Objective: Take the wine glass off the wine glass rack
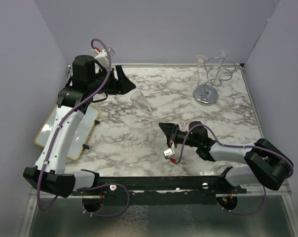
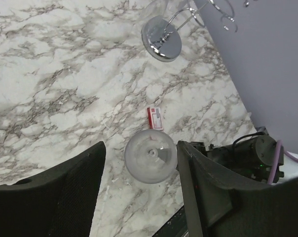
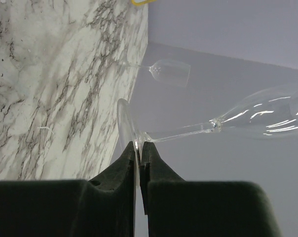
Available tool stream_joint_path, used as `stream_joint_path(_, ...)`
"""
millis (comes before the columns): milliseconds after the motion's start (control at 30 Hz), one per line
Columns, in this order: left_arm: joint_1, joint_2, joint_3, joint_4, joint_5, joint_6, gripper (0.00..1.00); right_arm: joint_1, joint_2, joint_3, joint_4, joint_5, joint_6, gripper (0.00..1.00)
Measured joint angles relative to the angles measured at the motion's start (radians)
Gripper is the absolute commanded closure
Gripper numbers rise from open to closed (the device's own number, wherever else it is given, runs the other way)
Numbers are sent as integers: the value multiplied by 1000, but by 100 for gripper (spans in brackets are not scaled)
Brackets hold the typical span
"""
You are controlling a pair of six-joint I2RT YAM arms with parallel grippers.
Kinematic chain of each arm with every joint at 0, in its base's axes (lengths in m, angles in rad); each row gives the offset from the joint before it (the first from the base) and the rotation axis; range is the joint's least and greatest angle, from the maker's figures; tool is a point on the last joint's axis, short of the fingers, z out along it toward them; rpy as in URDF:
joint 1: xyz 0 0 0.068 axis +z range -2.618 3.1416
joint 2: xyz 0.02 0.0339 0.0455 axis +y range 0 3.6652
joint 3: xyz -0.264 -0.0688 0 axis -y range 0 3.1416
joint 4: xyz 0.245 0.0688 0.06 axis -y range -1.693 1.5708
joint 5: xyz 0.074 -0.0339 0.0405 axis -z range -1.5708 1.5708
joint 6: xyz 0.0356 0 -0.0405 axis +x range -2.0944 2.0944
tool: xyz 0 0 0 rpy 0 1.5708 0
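Note:
The wine glass rack stands at the back right, with its wire ring on top and clear glass shapes hanging from it. Its shiny base also shows in the left wrist view. My right gripper is shut on the foot rim of a clear wine glass and holds it tilted above the mid-table. In the right wrist view the jaws pinch the foot, and the stem and bowl reach out to the right. My left gripper is open and empty at the back left. Its view shows that glass end-on between its fingers, farther off.
A second wine glass stands upright near the back wall beyond the held one. A wooden-edged white board lies at the table's left edge under the left arm. A red-and-white box lies on the table by the right gripper. Purple walls close in three sides.

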Motion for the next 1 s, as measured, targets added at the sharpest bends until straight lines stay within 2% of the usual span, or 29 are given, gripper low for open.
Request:
stream_joint_path(300, 0, 0, -6, -156, -23, 120, 50, 36, 3, -3, 24, 55, -63, 99)
stream_joint_path(733, 0, 0, -42, -222, 13, 180, 65, 94, 41, -11, 79, 137, -127, 99)
stream_joint_path(1000, 0, 0, -72, -239, 27, 204, 67, 113, 82, -28, 128, 169, -144, 99)
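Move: The wine glass leans rim-up from the right fingers, which already pinch its foot. Its bowl lies about 11 cm below the left hand, some 5 cm to the right and 1 cm back. From the left hand the right gripper is roughly 6 cm back, 12 cm right and 23 cm down, and the card box 5 cm ahead, 20 cm right and 37 cm down. From the right hand the bowl is about 5 cm ahead, 6 cm left and 11 cm up. Down by about 7 cm and back by half that, the left hand sinks to the held glass's rim, tipping its fingers some 15 degrees further down and closing them to roughly half their starting gap, one finger inside the bowl and one outside. The right hand keeps its pinch on the foot, edges 1.5 cm left and tilts the glass about 10 degrees back. ##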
